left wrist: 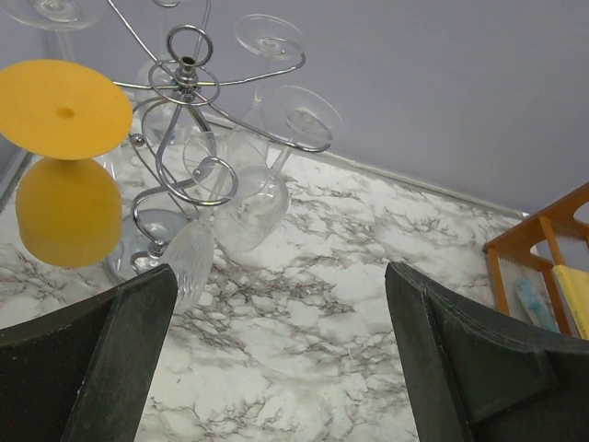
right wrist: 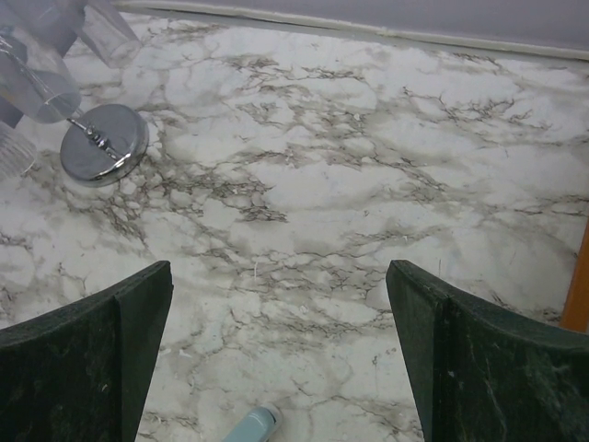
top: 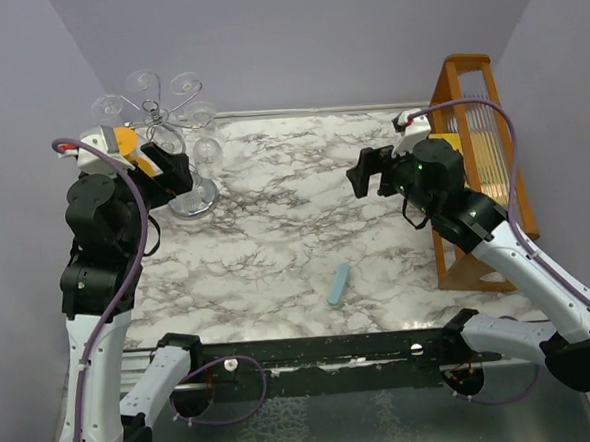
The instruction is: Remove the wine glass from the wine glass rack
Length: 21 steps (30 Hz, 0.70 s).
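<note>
The wine glass rack (top: pixel 168 117), a silvery wire tree on a round shiny base (top: pixel 194 199), stands at the table's back left. Several clear wine glasses (left wrist: pixel 253 207) hang from it upside down, along with an orange one (left wrist: pixel 69 207). My left gripper (top: pixel 177 168) is open and empty right beside the rack. In the left wrist view the left gripper (left wrist: pixel 281 276) points at the hanging glasses, with a ribbed glass (left wrist: pixel 190 258) next to its left finger. My right gripper (top: pixel 367 173) hovers open and empty over the right part of the table. The right wrist view shows the right gripper (right wrist: pixel 281 267) facing bare marble, with the rack base (right wrist: pixel 103 155) off to the upper left.
A tall orange wooden slatted rack (top: pixel 477 160) stands at the right edge, behind my right arm. A small light blue object (top: pixel 339 283) lies on the marble table (top: pixel 276 232) near the front. Purple walls close in the back and sides.
</note>
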### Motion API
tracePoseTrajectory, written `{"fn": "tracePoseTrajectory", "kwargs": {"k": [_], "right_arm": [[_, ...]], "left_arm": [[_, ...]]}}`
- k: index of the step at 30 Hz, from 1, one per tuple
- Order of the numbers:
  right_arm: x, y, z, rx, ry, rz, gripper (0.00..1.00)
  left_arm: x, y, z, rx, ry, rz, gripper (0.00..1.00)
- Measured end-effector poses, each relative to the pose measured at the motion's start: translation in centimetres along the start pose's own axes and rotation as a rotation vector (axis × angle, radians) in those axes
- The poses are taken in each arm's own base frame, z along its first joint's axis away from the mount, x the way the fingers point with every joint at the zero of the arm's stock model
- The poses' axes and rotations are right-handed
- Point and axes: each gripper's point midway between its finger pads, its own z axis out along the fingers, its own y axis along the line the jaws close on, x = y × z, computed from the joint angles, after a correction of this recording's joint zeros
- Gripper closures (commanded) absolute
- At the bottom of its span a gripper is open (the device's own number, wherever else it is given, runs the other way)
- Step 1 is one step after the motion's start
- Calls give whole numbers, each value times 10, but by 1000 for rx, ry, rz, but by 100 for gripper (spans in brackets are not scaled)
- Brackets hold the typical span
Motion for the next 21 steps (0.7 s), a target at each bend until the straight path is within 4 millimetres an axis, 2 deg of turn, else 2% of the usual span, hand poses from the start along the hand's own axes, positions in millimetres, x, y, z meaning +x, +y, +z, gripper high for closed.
{"fn": "tracePoseTrajectory", "kwargs": {"k": [5,12,17,21], "right_arm": [[-5,0,-1,-10,-28,1,1],[-13,-4,-2,16,-50,37,1],[-15,-7,0,41,-57,68,1],[-17,-9,0,62,-65,98,1]], "left_arm": [[8,-1,9,-1,61,21,1],[11,-7,35,-14,148,25,1],[17,-5,50,-46,198,11,1],[14,-1,58,-78,212,12,1]]}}
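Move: The ribbed glass hanging on the near side of the rack is some 12 cm ahead of the left hand, 4 cm to its left and 8 cm below. A smooth clear glass hangs about 15 cm ahead of this hand, 2 cm right and 7 cm lower; the orange glass is 8 cm ahead, 13 cm left and 4 cm down. From the right hand the ribbed glass lies roughly 33 cm left, 5 cm farther out and 2 cm higher. Still clear of the glasses, the left hand heads forward towards the ribbed and smooth clear glasses on the rack, advancing about 6 cm and sinking about 2 cm. It eases slightly right before drifting back a little left near the end, while the wrist tips some 15 degrees nose-down and the fingers stay wide open. ##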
